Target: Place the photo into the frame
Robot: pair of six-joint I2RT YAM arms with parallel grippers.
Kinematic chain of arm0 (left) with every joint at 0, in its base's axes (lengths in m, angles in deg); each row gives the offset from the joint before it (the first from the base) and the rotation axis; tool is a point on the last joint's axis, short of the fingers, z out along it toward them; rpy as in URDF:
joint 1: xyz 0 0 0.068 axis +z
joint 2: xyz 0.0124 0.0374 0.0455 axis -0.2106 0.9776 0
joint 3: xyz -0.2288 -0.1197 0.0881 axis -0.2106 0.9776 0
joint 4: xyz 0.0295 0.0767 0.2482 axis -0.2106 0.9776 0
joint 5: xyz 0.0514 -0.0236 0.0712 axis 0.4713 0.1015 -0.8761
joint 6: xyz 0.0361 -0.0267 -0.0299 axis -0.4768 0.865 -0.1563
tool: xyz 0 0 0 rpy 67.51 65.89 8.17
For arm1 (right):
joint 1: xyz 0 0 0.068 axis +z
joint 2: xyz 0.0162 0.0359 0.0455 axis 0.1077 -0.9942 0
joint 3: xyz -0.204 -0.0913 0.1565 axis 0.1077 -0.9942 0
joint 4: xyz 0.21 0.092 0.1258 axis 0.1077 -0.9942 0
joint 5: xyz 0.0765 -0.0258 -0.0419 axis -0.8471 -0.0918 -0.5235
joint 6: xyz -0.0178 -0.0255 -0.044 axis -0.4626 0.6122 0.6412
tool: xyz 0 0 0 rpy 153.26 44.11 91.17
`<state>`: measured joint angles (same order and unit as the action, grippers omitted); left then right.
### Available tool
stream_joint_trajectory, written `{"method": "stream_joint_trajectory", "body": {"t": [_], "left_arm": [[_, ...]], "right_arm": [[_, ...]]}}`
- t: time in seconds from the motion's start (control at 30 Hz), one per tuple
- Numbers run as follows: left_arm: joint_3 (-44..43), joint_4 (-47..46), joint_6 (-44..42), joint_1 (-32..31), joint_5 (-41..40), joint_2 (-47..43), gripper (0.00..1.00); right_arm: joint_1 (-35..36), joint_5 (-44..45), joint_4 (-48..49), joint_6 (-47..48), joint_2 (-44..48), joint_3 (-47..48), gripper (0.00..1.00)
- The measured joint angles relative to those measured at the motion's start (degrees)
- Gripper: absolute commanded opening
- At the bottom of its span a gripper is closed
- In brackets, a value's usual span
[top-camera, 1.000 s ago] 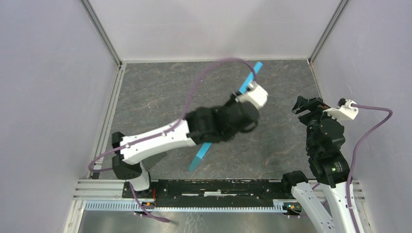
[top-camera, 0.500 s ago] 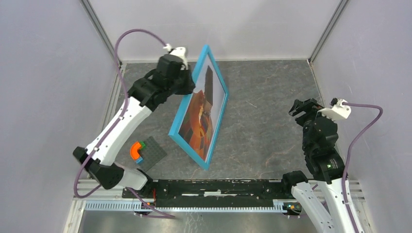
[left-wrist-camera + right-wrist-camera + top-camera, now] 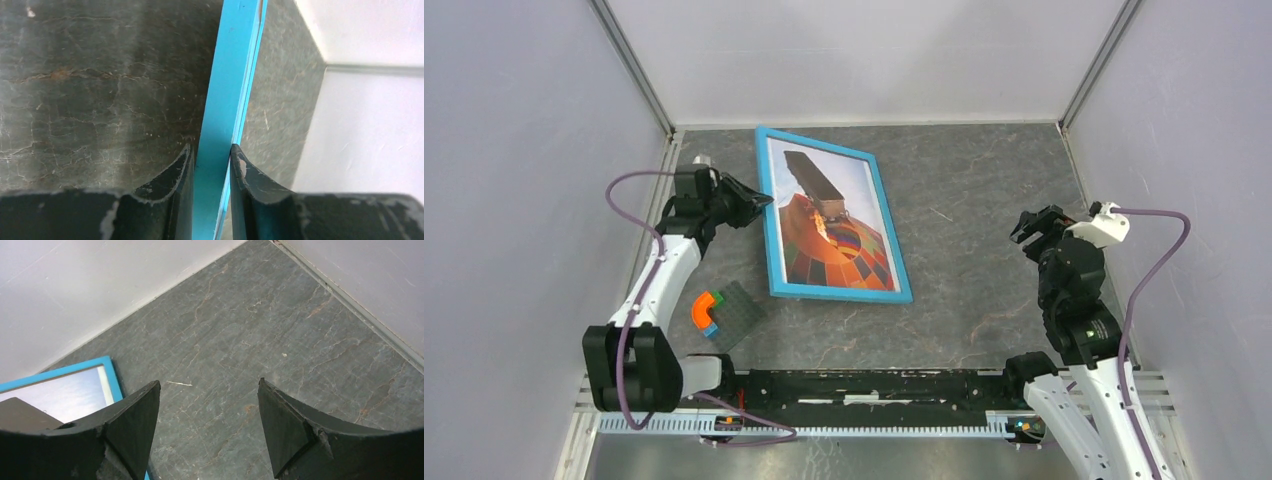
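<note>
The frame [image 3: 839, 293] is held tilted with its blue front up at the back left of the table. Inside it shows the photo [image 3: 839, 245], an orange-red balloon under pale sky. A dark brown shape crosses the photo's top. My left gripper [image 3: 759, 203] is shut on the frame's left rim. In the left wrist view that blue rim [image 3: 222, 100] runs away between the two black fingers of the left gripper [image 3: 211, 155]. This edge is held well off the table. My right gripper [image 3: 1027, 228] hovers open and empty at the right. In the right wrist view the right gripper [image 3: 209, 385] has the frame's corner [image 3: 107, 371] to its left.
A grey baseplate [image 3: 742, 308] with orange, green and blue bricks [image 3: 707, 310] sits near the left arm's base. Pale walls close in the table on the left, back and right. The arms' black mounting rail [image 3: 864, 385] runs along the near edge.
My left arm has swung left and tipped the frame from standing on edge mid-table towards front up at the back left. The right gripper has barely shifted.
</note>
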<state>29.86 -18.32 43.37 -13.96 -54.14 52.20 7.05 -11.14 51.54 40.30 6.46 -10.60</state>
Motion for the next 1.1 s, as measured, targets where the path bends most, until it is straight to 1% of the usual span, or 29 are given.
{"method": "stream_joint_trajectory", "body": {"t": [0.1, 0.2, 0.43, 0.6, 0.77, 0.9, 0.93, 0.97, 1.03, 1.1], "left_arm": [[5.4, -6.0, 5.1, 3.7, 1.8, 0.2, 0.02], [10.7, -13.0, 10.2, 7.0, 1.4, 0.2, 0.02], [20.6, -26.7, 18.2, 14.3, -2.6, 0.3, 0.02], [26.4, -36.6, 24.5, 19.6, -5.0, 2.7, 0.02], [31.2, -44.6, 30.6, 21.7, -8.5, 5.2, 0.02], [35.4, -54.0, 34.8, 21.6, -10.9, 8.9, 0.03], [36.3, -55.3, 35.6, 21.6, -11.4, 9.4, 0.05], [36.9, -56.1, 35.8, 21.6, -12.0, 9.7, 0.09], [37.3, -56.7, 35.8, 21.6, -12.5, 10.0, 0.25], [37.2, -56.3, 35.7, 21.6, -13.0, 9.8, 0.44]], "right_arm": [[0.0, -0.3, 0.1, 0.0, -0.3, -0.7, 0.77], [0.0, -0.6, 0.3, 0.0, -0.4, -1.0, 0.77], [0.0, -0.6, 0.3, 0.4, -0.5, -1.7, 0.77], [0.0, -0.7, 0.4, 0.7, -0.7, -2.2, 0.77], [0.0, -1.2, 1.0, 1.0, -1.2, -2.8, 0.77], [0.0, -2.6, 1.7, 1.0, -1.8, -3.4, 0.79], [0.0, -2.9, 1.9, 1.1, -2.0, -3.5, 0.8], [0.0, -3.2, 2.0, 1.2, -2.2, -3.5, 0.81], [0.0, -3.9, 2.2, 1.6, -2.6, -3.5, 0.81], [0.0, -4.7, 2.5, 2.2, -3.0, -3.5, 0.83]]}}
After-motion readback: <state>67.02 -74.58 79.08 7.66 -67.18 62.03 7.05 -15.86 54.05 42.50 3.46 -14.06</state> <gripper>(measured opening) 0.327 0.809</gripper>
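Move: My left hand already pinches the blue photo frame midway along its left side; the frame's middle is about 16 cm to my right and 8 cm lower. I take it to the bare table in the far left, its middle 12 cm ahead, 4 cm left and 17 cm below. The grey mat lies some 21 cm back and 10 cm left, the toy blocks 20 cm back and 18 cm left, both 19 cm below. From my right hand the bare table is about 24 cm ahead, 65 cm left, 25 cm down. Keeping my left fingers closed on the frame's edge, I swing it about 17 cm to my left while lowering it some 12 cm towards the table. As I go, my wrist turns counter-clockwise by roughly 50 degrees and dips its left side, and the last bit is mostly downward. My empty right hand sinks about 3 cm. ##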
